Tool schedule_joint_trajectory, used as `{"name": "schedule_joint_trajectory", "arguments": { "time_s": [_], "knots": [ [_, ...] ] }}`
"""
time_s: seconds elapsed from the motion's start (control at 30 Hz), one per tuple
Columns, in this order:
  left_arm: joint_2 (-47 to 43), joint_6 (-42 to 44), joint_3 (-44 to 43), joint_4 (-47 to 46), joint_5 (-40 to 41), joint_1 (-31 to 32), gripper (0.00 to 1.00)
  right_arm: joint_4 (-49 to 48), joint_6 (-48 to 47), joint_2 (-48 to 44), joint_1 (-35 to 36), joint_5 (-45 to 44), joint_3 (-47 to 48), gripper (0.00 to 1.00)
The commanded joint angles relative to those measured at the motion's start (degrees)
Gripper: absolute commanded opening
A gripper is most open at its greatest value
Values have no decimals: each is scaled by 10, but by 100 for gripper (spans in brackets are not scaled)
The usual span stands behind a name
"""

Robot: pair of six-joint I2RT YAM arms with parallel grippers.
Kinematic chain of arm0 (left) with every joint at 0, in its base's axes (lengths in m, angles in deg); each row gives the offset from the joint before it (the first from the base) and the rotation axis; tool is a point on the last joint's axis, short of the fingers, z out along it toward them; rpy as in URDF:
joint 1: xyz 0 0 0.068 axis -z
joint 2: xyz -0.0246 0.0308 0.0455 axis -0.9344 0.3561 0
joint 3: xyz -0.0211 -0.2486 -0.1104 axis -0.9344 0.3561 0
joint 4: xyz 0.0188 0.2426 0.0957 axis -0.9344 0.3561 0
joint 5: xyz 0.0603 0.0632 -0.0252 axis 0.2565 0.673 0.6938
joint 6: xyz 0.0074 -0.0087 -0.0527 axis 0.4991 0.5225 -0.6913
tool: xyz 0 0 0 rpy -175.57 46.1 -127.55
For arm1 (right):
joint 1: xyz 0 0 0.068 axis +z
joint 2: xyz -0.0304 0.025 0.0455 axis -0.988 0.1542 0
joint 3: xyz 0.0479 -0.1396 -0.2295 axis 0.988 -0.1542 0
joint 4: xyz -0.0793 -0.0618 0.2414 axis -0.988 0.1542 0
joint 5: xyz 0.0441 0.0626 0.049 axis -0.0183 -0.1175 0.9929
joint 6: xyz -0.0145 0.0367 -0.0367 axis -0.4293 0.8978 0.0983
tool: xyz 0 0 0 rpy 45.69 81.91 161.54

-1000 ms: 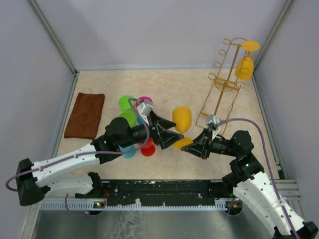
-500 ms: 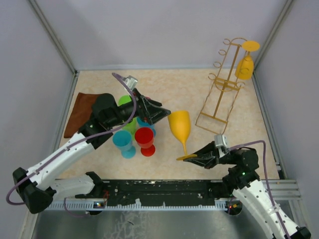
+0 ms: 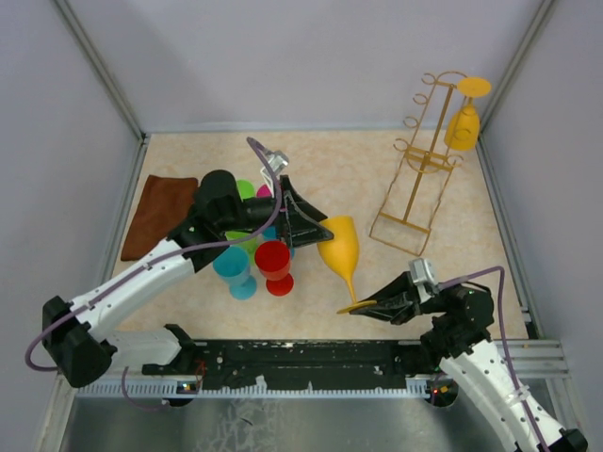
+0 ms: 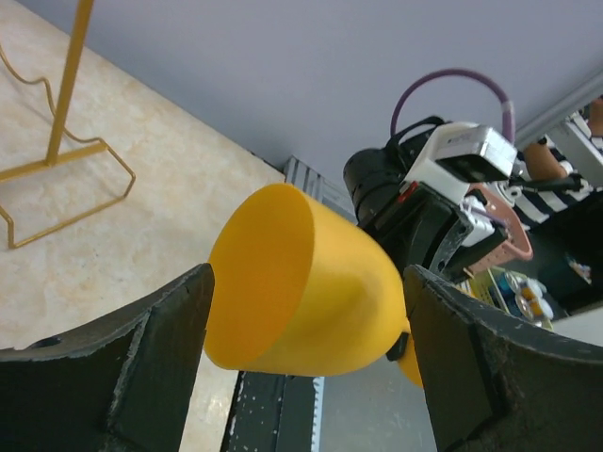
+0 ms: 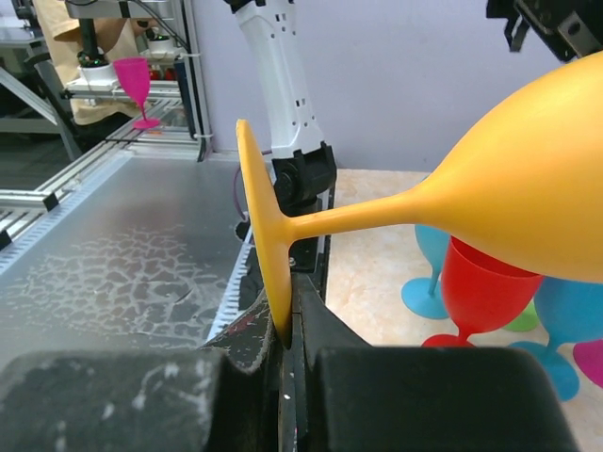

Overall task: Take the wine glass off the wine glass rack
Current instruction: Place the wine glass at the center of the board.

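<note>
A yellow wine glass (image 3: 341, 243) hangs tilted over the table's front, its bowl toward the left arm. My right gripper (image 3: 369, 307) is shut on the rim of its round foot (image 5: 264, 245), which stands on edge between the jaws. My left gripper (image 3: 325, 234) is open, one finger on each side of the bowl (image 4: 301, 282), close to its walls. The golden wire wine glass rack (image 3: 415, 179) stands at the back right, and a second yellow glass (image 3: 462, 127) hangs upside down from its top rail. The rack's base (image 4: 57, 141) also shows in the left wrist view.
A red glass (image 3: 274, 264) and a blue glass (image 3: 234, 271) stand just left of the held glass, with green (image 3: 245, 193) and pink (image 3: 267, 191) ones behind, partly under the left arm. A brown cloth (image 3: 160, 217) lies at the far left. Grey walls enclose the table.
The left gripper drew back a little, then came forward again and now straddles the bowl. The right gripper pulled the glass toward the front edge, tilting it.
</note>
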Motion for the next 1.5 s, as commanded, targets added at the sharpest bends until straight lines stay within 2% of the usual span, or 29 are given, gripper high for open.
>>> {"name": "schedule_joint_trajectory", "arguments": {
  "time_s": [0.0,0.07,0.17,0.27,0.37,0.4,0.47,0.63,0.7,0.87,1.1,1.2,1.27,1.37,1.47],
  "knots": [
    [30,4,-18,-31,-93,0,83,-25,21,2,4,-2,19,0],
    [37,-4,-14,-54,-124,0,73,-1,12,4,4,-7,25,0],
    [35,-25,3,-93,-148,0,52,41,-5,8,4,-19,34,0],
    [26,-26,15,-105,-147,0,29,73,-15,16,4,-27,41,0],
    [20,-25,17,-101,-148,0,2,96,-19,21,4,-38,46,0],
    [18,-22,15,-96,-147,0,0,107,-23,22,4,-46,49,0],
    [13,-12,12,-80,-139,0,0,142,-39,21,5,-71,54,9],
    [-10,30,-3,-15,-72,0,0,221,-80,23,4,-131,69,14],
    [-24,41,-5,4,-37,0,0,244,-104,22,5,-158,76,34],
    [-58,78,-17,69,66,0,0,278,-155,21,4,-217,86,64],
    [-86,105,-18,123,201,0,0,270,-157,16,5,-219,83,74],
    [-79,109,-22,127,198,3,0,275,-169,2,5,-228,82,76],
    [-53,122,-43,144,167,21,0,281,-181,-14,4,-245,79,79],
    [-23,160,-72,189,239,68,0,287,-197,-45,4,-279,69,83],
    [-10,165,-75,200,284,78,0,290,-213,-70,5,-296,62,86]
  ]
}}
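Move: The left hand, wide open, has the yellow glass's bowl between its fingers; the glass's middle lies about 8 cm back, 5 cm right and 4 cm below. From that hand the red glass stands on the board about 5 cm back and 13 cm left, the near blue glass 5 cm back and 24 cm left, both some 11 cm lower. The right hand already grips the yellow glass's foot, its middle about 8 cm ahead, 5 cm left and 4 cm above. The left hand eases back about 3 cm, dipping first and then rising, as its fingers shut on the wall of the yellow glass at the rim, one finger inside the mouth; keeping that pinch, it goes forward about 4 cm and left, turning some 25 degrees counter-clockwise before coming back about 2 cm to the right. The right hand first holds the foot and sinks a little, then opens to let it go and swings forward about 8 cm and slightly down, turning nearly 30 degrees clockwise, its spread fingers ending pointed at the foot. ##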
